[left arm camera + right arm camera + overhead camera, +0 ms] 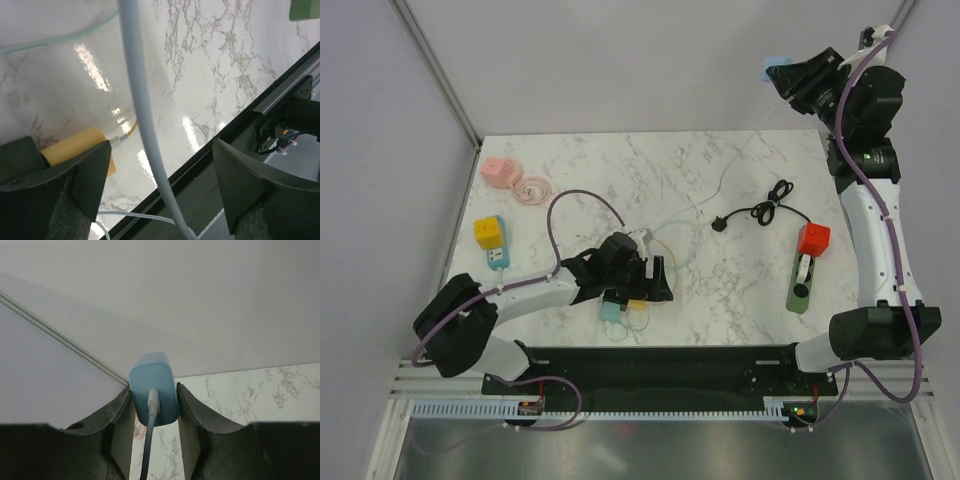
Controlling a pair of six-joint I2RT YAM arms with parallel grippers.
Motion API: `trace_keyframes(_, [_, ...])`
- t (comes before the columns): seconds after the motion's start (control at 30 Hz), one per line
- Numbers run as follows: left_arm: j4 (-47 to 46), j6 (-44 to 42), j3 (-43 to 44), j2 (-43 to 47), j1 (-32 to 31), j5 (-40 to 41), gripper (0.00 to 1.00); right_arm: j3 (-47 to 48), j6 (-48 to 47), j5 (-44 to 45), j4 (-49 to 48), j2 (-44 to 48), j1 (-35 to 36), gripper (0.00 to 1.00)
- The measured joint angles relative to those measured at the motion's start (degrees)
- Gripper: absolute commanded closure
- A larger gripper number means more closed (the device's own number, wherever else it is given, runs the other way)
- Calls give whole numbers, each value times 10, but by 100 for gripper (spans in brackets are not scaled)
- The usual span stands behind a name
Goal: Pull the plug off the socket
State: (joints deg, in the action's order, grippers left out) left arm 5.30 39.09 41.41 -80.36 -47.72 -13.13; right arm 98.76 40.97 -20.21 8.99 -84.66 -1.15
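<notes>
My right gripper is raised high over the table's back right corner, shut on a light blue plug. In the right wrist view the plug sits squeezed between both pads, and its grey-white cable hangs down from it. That thin cable trails across the marble to the left arm. My left gripper is low at the table's front edge, open. A white cable passes between its fingers untouched. A teal cube lies by it, next to a yellow block.
A pink cube with a coiled pink cord lies at the back left. A yellow cube on a blue block sits at the left. A black cable, a red cube and a green strip are at the right.
</notes>
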Motion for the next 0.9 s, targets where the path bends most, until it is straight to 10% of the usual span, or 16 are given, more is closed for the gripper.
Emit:
trace_keyframes(0.3, [-19,19,14,6,-47,-4,98,-43,2,-22,-21,30,-27,100])
trace_keyframes(0.63, [116,31,29,332,-56,40,98,-96,-10,-17,-21,54,-38,100])
trace_keyframes(0.9, [216,10,245,295,-56,47,98,-113,-18,-15,-22,59,-38,100])
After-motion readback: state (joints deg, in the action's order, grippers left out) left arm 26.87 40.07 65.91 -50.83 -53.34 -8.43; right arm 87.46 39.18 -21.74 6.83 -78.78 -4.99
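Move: The pale cable runs between the left hand's open fingers, some 2 cm to its right and level with it. From that hand the black socket block stands about 9 cm to the left and 2 cm back, the yellow plug some 5 cm left and 4 cm back, the teal plug about 10 cm left and 6 cm back, all roughly 5 cm lower. From the right hand, this stretch of cable lies about 26 cm back, 21 cm left and 40 cm below. Left fingers pinch the pale cable and lift it some 28 cm; right sinks about 4 cm, keeping the light-blue plug. ##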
